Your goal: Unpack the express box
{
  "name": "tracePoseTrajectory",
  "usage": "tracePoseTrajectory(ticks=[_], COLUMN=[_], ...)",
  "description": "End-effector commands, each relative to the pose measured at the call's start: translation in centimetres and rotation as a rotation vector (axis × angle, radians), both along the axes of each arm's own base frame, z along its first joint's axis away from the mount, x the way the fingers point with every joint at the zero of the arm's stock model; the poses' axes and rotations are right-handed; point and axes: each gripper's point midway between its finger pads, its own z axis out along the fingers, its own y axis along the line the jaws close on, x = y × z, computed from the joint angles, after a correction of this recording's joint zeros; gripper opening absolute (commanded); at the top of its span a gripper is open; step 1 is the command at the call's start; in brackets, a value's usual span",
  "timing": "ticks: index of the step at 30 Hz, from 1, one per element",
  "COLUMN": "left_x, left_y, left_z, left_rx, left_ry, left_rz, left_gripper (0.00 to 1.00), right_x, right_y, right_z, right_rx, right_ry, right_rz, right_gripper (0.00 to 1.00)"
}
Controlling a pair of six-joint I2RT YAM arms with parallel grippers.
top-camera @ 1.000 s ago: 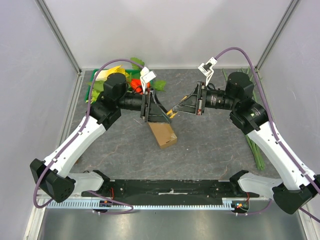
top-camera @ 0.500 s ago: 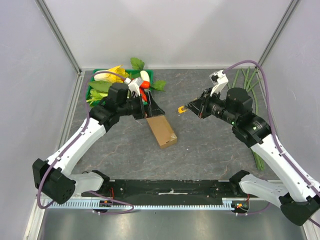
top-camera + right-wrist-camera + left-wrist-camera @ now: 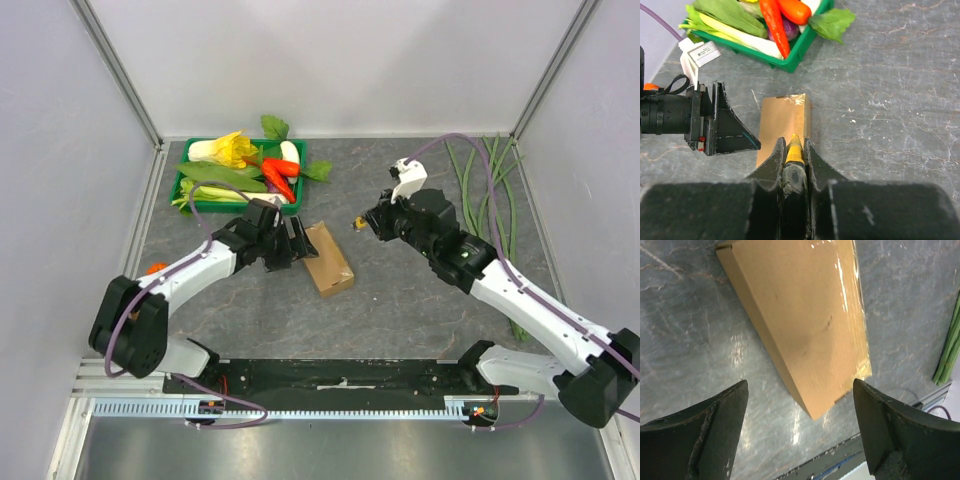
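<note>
The express box (image 3: 329, 258), a plain brown carton with clear tape along one edge, lies closed on the grey tabletop. My left gripper (image 3: 293, 245) is low at the box's left side and open. In the left wrist view the box (image 3: 800, 320) lies ahead of the wide-apart left gripper (image 3: 800, 385), untouched. My right gripper (image 3: 362, 222) hovers right of the box's far end, shut on a black tool with a yellow tip (image 3: 794, 148). In the right wrist view the right gripper (image 3: 794, 141) points at the box (image 3: 780, 125).
A green tray (image 3: 182, 182) of vegetables stands at the back left, its corner (image 3: 793, 64) near the box. Long green stalks (image 3: 487, 185) lie along the right side. A small orange object (image 3: 152, 268) sits by the left arm. The arms' base rail (image 3: 340, 375) runs along the near edge.
The left gripper opened wider and dropped back to the box's left side. The right gripper came down lower, still holding the tool.
</note>
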Motion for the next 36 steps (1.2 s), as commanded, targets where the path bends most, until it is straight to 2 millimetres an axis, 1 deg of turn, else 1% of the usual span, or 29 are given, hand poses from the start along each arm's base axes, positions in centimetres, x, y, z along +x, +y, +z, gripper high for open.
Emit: tracePoseTrajectory(ticks=[1,2,4,5,8,9,10,12,13,15,16,17,18,19,20,21,22,24,25,26,28,29,30,31,33,35,36], left_x=[3.3,3.6,4.4,4.5,5.2,5.2,5.8,6.1,6.7,6.4,6.9,6.5,6.9,6.9,6.3,6.6,6.5,6.2,6.0,5.8,5.2,5.0,4.7,4.5,4.6,4.5,4.6], left_y=[-1.9,-2.2,-2.8,-3.0,-3.8,-3.8,-3.8,-3.7,-3.6,-3.2,-3.1,-3.0,-3.2,-3.2,-3.0,-3.2,-3.1,-3.0,-2.9,-2.9,-2.8,-2.7,-2.7,-3.0,-2.8,-2.8,-2.9], left_z=[-0.7,-1.8,-2.1,-3.3,-3.7,-4.4,-4.1,-4.4,-4.1,-4.6,-4.8,-5.1,-4.8,-5.5,-5.9,-5.7,-6.0,-6.1,-6.1,-6.3,-6.6,-6.7,-6.8,-6.7,-7.1,-7.1,-6.8], left_rx=[-0.092,-0.092,-0.125,-0.122,-0.163,-0.160,-0.165,-0.155,-0.151,-0.116,-0.104,-0.088,-0.083,-0.071,-0.053,-0.048,-0.039,-0.020,-0.011,-0.005,0.004,0.008,0.003,-0.011,0.000,-0.003,-0.007], left_ry=[-0.060,-0.042,-0.033,-0.004,0.007,0.028,0.021,0.016,0.003,0.020,0.030,0.045,0.036,0.054,0.074,0.070,0.075,0.066,0.064,0.048,0.054,0.048,0.050,0.040,0.046,0.057,0.058], left_rz=[0.057,0.057,0.057,0.057,0.049,0.050,0.052,0.032,0.029,-0.021,-0.033,-0.082,-0.101,-0.119,-0.151,-0.167,-0.181,-0.240,-0.260,-0.308,-0.348,-0.365,-0.381,-0.405,-0.395,-0.386,-0.378], left_gripper=[0.88,0.88,0.87,0.86,0.85,0.84,0.82,0.81,0.81,0.81,0.83,0.83,0.84,0.85,0.83,0.80,0.73,0.67,0.62,0.60,0.59,0.58,0.54,0.53,0.54,0.60,0.67], right_x=[1.7,1.7,1.8,1.7,2.0,2.1,2.2,2.4,2.6,2.8,3.1,3.2,3.4,3.5,3.6,3.9,3.9,4.0,4.0,4.0,3.8,3.7,3.5,3.5,3.4,3.5,3.5], right_y=[0.3,0.6,1.0,1.4,1.9,1.9,1.9,2.6,2.8,3.0,3.1,3.3,3.3,3.2,3.4,3.0,2.9,2.8,2.7,2.6,2.2,2.0,1.7,1.5,1.3,1.3,1.5], right_z=[-0.5,-0.9,-1.3,-1.7,-2.9,-3.3,-3.5,-3.5,-3.4,-3.6,-3.4,-3.8,-4.0,-4.1,-4.6,-4.7,-4.8,-5.1,-5.3,-5.5,-6.1,-6.0,-6.6,-6.7,-7.3,-7.9,-8.0], right_rx=[-0.018,-0.021,-0.005,-0.006,-0.024,-0.029,-0.038,-0.033,-0.026,-0.036,-0.035,-0.050,-0.058,-0.062,-0.066,-0.070,-0.070,-0.069,-0.072,-0.073,-0.080,-0.074,-0.081,-0.078,-0.081,-0.081,-0.076], right_ry=[-0.057,-0.054,-0.053,-0.046,-0.038,-0.035,-0.039,-0.058,-0.079,-0.094,-0.100,-0.097,-0.096,-0.099,-0.091,-0.093,-0.091,-0.085,-0.080,-0.077,-0.061,-0.062,-0.053,-0.054,-0.049,-0.041,-0.037], right_rz=[-0.041,-0.035,-0.033,-0.026,-0.036,-0.044,-0.053,-0.053,-0.056,-0.083,-0.102,-0.112,-0.123,-0.138,-0.147,-0.179,-0.191,-0.209,-0.216,-0.219,-0.238,-0.243,-0.249,-0.259,-0.266,-0.273,-0.272], right_gripper=[0.00,0.00,0.00,0.00,0.00,0.00,0.00,0.00,0.00,0.00,0.00,0.00,0.00,0.00,0.00,0.00,0.00,0.00,0.00,0.00,0.00,0.00,0.00,0.00,0.00,0.00,0.00])
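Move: The box lies just ahead of the left hand, its middle about 3 cm forward, 7 cm to the right and 8 cm below. From that hand the green basket is some 22 cm ahead and 14 cm left, and the pumpkin is about level with it and 31 cm left, both roughly 8 cm lower. For the right hand, already gripping the utility knife, the box's middle is about level, 8 cm left and 25 cm below. The left hand sinks about 5 cm beside the box while going forward and right to its left long side, runs on forward level, then part-closes its wide-open fingers on that edge, one fingertip on the top and the other by the side, turning some 20 degrees clockwise as it eases back a centimetre. Meanwhile the right hand keeps its grip on the knife and lowers it about 9 cm towards the box, edging 3 cm forward and drifting left and then partly back right, with a slight clockwise turn. ##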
